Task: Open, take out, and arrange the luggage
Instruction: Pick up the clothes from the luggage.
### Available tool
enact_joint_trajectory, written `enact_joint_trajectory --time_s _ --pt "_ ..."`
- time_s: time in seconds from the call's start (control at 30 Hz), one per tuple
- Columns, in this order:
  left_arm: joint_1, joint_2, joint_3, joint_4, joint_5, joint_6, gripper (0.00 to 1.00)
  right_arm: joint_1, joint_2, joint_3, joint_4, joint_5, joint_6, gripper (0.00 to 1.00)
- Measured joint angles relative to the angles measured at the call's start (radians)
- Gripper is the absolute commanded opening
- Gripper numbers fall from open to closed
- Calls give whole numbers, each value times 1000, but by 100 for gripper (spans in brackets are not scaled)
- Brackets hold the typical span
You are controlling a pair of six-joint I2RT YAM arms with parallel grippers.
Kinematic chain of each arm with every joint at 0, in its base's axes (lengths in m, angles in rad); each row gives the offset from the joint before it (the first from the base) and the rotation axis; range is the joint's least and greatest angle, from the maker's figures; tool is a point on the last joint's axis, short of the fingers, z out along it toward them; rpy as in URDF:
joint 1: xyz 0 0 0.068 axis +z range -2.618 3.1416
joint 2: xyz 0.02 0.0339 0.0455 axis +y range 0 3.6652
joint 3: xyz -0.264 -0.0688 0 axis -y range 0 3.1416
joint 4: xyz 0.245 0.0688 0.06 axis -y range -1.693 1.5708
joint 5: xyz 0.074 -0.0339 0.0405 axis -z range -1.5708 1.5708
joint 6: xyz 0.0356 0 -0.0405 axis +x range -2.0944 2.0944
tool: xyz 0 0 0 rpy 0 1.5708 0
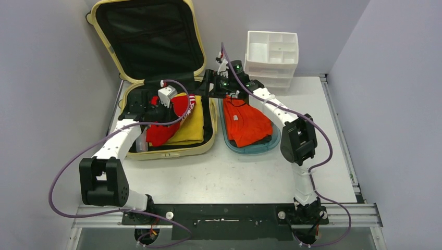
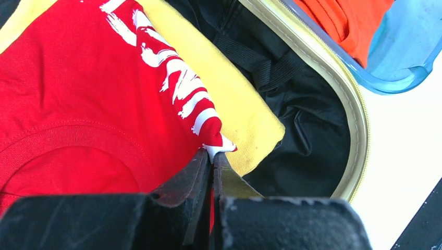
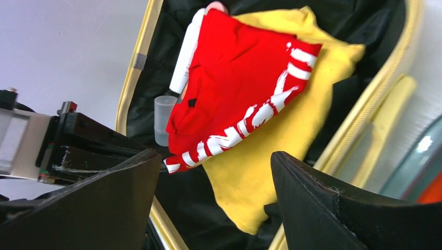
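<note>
The pale-yellow luggage (image 1: 177, 151) lies open at the back left, its lid standing up. A red shirt with white lettering (image 1: 159, 133) rests on a yellow cloth (image 1: 193, 127) inside it. My left gripper (image 1: 174, 109) reaches into the case. In the left wrist view it (image 2: 212, 153) is shut on the striped corner of the red shirt (image 2: 68, 94), above the yellow cloth (image 2: 240, 99). My right gripper (image 1: 208, 88) hovers over the case's right rim. Its jaws (image 3: 215, 156) are open and empty, above the shirt (image 3: 234, 78) and the cloth (image 3: 281, 151).
A teal tray (image 1: 271, 146) holding an orange garment (image 1: 247, 122) sits right of the case. A white drawer organizer (image 1: 271, 52) stands at the back. A white bottle (image 3: 185, 52) with a pink cap lies in the case along its left wall.
</note>
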Motion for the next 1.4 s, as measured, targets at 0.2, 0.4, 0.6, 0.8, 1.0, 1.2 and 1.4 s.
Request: enact_joint_trajectory --time_s 0.2,0.4,0.6,0.8,1.0,1.2,1.4 --pt "25 -22 -34 41 32 -27 0 47 60 0 19 -22 49 79" --pt "39 -44 -62 78 55 -53 0 83 119 0 22 -21 77 79" --pt "43 -66 -68 102 63 -74 0 102 157 31 26 -14 99 79" --pt "43 -72 -85 134 73 -89 0 108 199 70 42 -22 137 79" --pt "43 -72 -96 144 79 -98 0 109 224 98 43 -21 163 79" --pt "43 -76 -103 153 85 -103 0 123 268 121 55 -13 175 79" --pt "43 -91 -122 156 88 -103 0 148 323 141 45 2 182 79"
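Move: Above the case's right side, the open right hand has the striped edge of the red shirt about 9 cm to its left, 4 cm back and 12 cm below. The yellow cloth under it lies some 7 cm left, 8 cm back and 16 cm down; the orange shirt is roughly 20 cm right, 10 cm back and 18 cm down. From the left hand, already pinching the shirt's corner, that striped edge runs about 2 cm ahead, 3 cm right and 4 cm below. Sinking some 12 cm while reaching about 9 cm left and a little back, the right hand brings its wide-open fingers astride the striped edge, right beside the left gripper. It goes down first, then mostly left, then down again, rolling its forward side down about 15 degrees; the fingers don't close. The left hand keeps its pinch on the corner, almost in place. ##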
